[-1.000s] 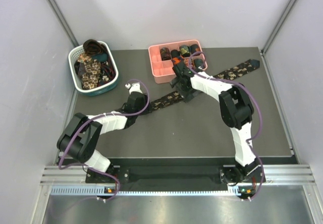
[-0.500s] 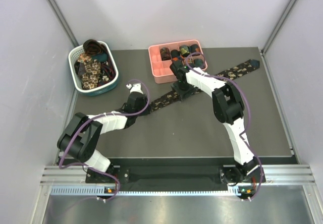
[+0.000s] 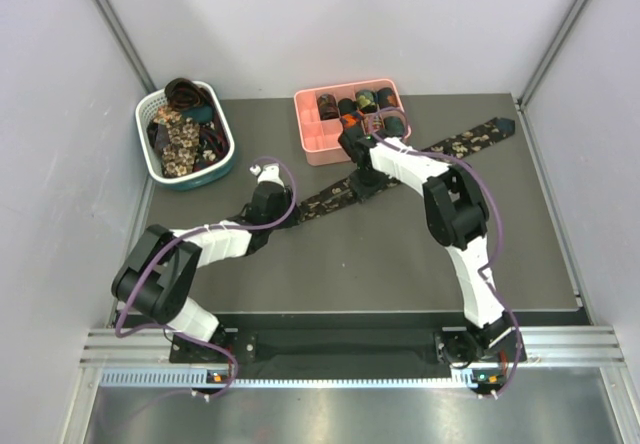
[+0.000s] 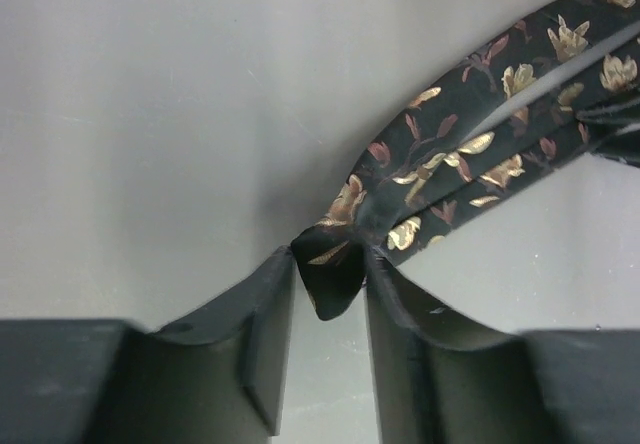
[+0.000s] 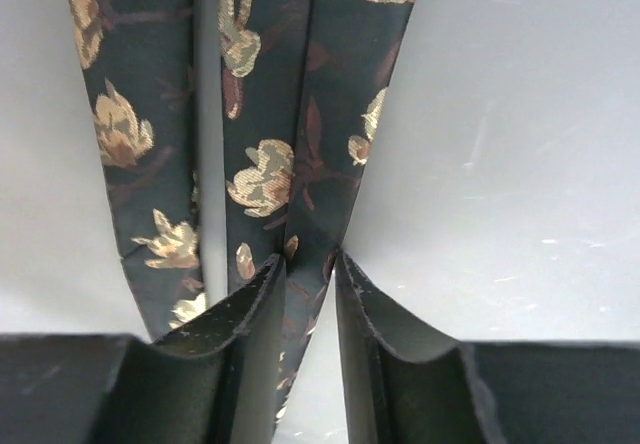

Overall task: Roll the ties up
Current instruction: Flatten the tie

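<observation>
One dark tie (image 3: 462,144) with beige flowers lies stretched diagonally across the table, its wide end at the far right. My left gripper (image 3: 286,216) is shut on its bunched narrow end, which shows pinched between the fingertips in the left wrist view, gripper (image 4: 330,264), tie (image 4: 450,154). My right gripper (image 3: 365,186) is part open over the tie's middle, just in front of the pink tray. In the right wrist view the gripper (image 5: 308,264) is over one edge of the folded tie (image 5: 260,179). Rolled ties (image 3: 365,99) sit in the tray.
The pink divided tray (image 3: 318,144) stands at the back centre, close behind the right gripper. A white-and-teal basket (image 3: 200,178) holding more ties (image 3: 180,139) is at the back left. Grey walls enclose the table on three sides.
The right gripper has partly closed over the tie's middle and shifted slightly. The left gripper has tightened on the narrow end and stayed in place.
</observation>
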You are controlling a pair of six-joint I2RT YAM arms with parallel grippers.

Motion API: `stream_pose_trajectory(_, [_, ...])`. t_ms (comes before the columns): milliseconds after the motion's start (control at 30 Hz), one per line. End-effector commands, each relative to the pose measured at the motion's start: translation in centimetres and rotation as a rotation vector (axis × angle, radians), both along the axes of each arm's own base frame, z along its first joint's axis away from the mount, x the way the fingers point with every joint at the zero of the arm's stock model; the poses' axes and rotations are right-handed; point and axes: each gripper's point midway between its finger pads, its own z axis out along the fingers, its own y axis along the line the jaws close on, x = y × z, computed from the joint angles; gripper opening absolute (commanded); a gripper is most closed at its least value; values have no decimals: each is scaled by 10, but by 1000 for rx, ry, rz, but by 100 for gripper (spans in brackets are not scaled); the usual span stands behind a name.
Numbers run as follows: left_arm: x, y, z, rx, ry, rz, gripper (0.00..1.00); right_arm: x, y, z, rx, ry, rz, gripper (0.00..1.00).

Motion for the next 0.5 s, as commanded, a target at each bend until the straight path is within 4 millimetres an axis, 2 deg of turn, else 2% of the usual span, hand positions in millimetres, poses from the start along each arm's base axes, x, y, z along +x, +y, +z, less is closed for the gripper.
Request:
stream_pose_trajectory(0, [6, 1, 16, -10, -52, 12, 42, -7, -19, 12, -122, -54, 57, 29])
stream_pose_trajectory(67, [7, 3, 21, -3, -63, 15, 48, -2, -24, 21, -157, -99, 112, 34])
stream_pose_trajectory(100, [5, 5, 21, 8, -61, 14, 52, 4, -20, 33, -140, -151, 122, 36])
stream_pose_trajectory(167, [7, 11, 31, 25, -90, 28, 63, 4, -19, 33, -139, -198, 218, 42])
stream_pose_trajectory(200, [8, 13, 40, 22, -115, 35, 68, -4, -23, 36, -133, -218, 239, 43])
stream_pose_trajectory(233, [7, 14, 43, 33, -127, 31, 72, 8, -15, 43, -99, -302, 266, 52])
stream_pose_trajectory(267, [7, 15, 47, 38, -140, 28, 74, 10, -11, 48, -68, -344, 294, 55])
stream_pose_trajectory(300, [9, 16, 54, 46, -159, 19, 76, 1, -14, 49, -56, -368, 321, 56])
stream_pose_trajectory(333, [10, 14, 58, 52, -162, 8, 78, 12, -6, 61, -24, -458, 350, 59])
stream_pose_trajectory(367, [12, 13, 63, 55, -165, 0, 78, 10, -4, 64, -2, -481, 371, 59])
stream_pose_trajectory(400, [13, 8, 64, 66, -163, -39, 77, 4, -6, 65, 10, -502, 389, 59])
stream_pose_trajectory(467, [20, -3, 74, 66, -165, -83, 74, 7, -1, 73, 35, -569, 429, 54])
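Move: The tie's left end is between the left fingertips, about 1 cm below that hand point. The right fingertips are at the near edge of the tie's lower strip, straight below, with that left end some 14 cm to their left and 5 cm back. From the right hand the pink tray is about 17 cm ahead and 2 cm left; the tie's far end is some 16 cm ahead and 34 cm right. Both hands open off the tie: left rises about 5 cm, right draws right and back 4 cm, rising 2. ##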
